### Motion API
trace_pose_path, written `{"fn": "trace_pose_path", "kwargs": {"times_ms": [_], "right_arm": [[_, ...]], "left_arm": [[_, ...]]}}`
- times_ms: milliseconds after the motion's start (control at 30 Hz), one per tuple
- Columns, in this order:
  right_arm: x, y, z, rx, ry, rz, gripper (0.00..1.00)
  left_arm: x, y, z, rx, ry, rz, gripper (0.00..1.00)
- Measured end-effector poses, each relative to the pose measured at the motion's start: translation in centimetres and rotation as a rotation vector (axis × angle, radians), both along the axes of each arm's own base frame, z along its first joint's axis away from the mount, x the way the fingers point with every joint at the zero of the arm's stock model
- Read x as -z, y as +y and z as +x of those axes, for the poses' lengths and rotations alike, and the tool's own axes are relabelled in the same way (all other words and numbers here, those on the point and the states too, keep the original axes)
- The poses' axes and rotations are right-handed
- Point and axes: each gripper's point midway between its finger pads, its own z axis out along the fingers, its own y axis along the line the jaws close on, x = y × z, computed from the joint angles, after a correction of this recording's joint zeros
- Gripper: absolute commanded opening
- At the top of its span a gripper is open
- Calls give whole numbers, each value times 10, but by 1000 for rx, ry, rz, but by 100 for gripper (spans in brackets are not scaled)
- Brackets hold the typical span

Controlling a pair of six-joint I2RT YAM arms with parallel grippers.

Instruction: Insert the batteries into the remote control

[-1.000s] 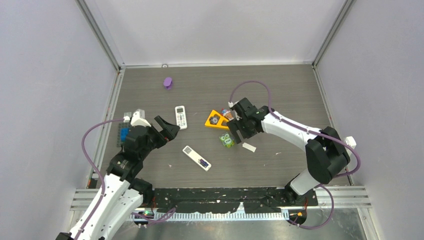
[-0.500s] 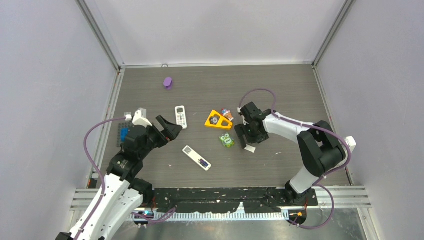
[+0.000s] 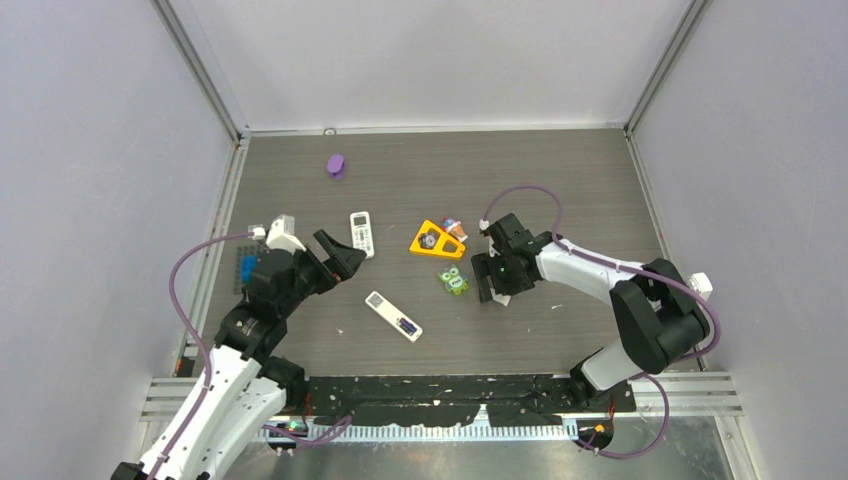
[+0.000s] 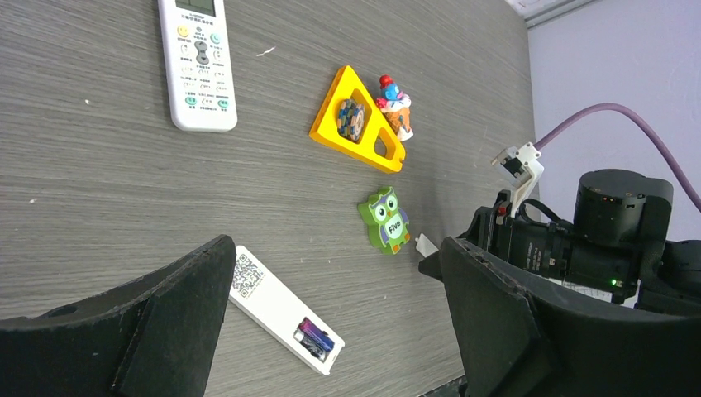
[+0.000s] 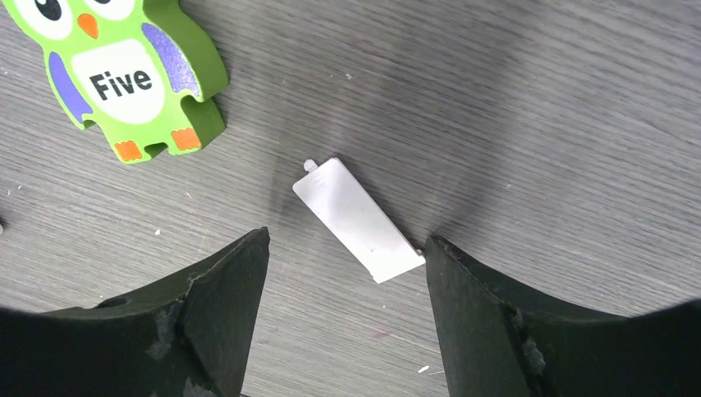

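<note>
The slim white remote control [image 3: 392,315] lies face down on the table, its battery bay open at the near end. A purple battery [image 4: 317,337] sits in that bay with a darker one beside it. My left gripper [image 4: 337,244] hovers open above and left of this remote, holding nothing. A small white cover plate [image 5: 357,219] lies flat to the right of the green owl block [image 5: 124,74]. My right gripper [image 5: 345,241] is low over the plate's near end with its jaws apart; the right finger [image 5: 463,289] meets the plate's corner.
A second white remote [image 3: 361,233] lies face up, farther back. A yellow triangle piece [image 3: 432,241] and a small figure [image 3: 455,228] sit behind the owl [image 3: 454,281]. A purple object [image 3: 336,165] stands far back left. Grey walls enclose the table.
My right arm has swung from beside the yellow triangle toward the near side and dropped over the white cover plate, its jaws narrowing. The left arm has stayed still.
</note>
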Motion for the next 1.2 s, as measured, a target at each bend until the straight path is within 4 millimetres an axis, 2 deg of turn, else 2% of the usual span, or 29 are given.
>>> {"fn": "trace_pose_path", "kwargs": {"times_ms": [200, 333, 400, 433, 567, 800, 967, 1067, 1200], "right_arm": [[2, 8, -9, -40, 6, -23, 62], [5, 11, -11, -60, -2, -107, 55], [7, 11, -12, -61, -7, -141, 46], [7, 12, -12, -59, -7, -144, 38], [7, 17, -13, -37, -3, -144, 27], [6, 16, -14, -7, 1, -146, 24], [0, 13, -22, -37, -32, -152, 23], [-19, 21, -33, -117, -96, -127, 23], [-52, 52, -50, -254, -213, -23, 23]], "left_arm": [[2, -2, 2, 4, 8, 1, 94], [4, -2, 3, 4, 14, 3, 94], [4, -2, 3, 4, 14, 3, 94], [4, -2, 3, 4, 13, 3, 94], [4, -2, 3, 5, 13, 3, 94], [8, -6, 1, 29, 19, -6, 94], [13, -23, -1, 120, 7, -42, 93], [23, -38, -4, 208, 3, -82, 92], [47, -45, -13, 259, 62, -90, 91]]}}
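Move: The right hand hovers just over the loose battery cover, whose middle is about 1 cm ahead and 2 cm below, level sideways. The green owl stands some 9 cm left and 4 cm ahead; the open remote control lies about 22 cm left and 4 cm back. From the empty left hand that remote is roughly 5 cm back, 6 cm right and 18 cm below, with the other remote some 13 cm ahead and 1 cm left. The right fingers close from wide apart and pinch the white battery cover while the hand eases a couple of centimetres back and left, close over the table; after a short hold they carry it about 5 cm up, left and a little back towards the open remote, turning some 15 degrees counter-clockwise. Late on, the open left hand drops and swings right, about 5 cm each way, towards that remote. ##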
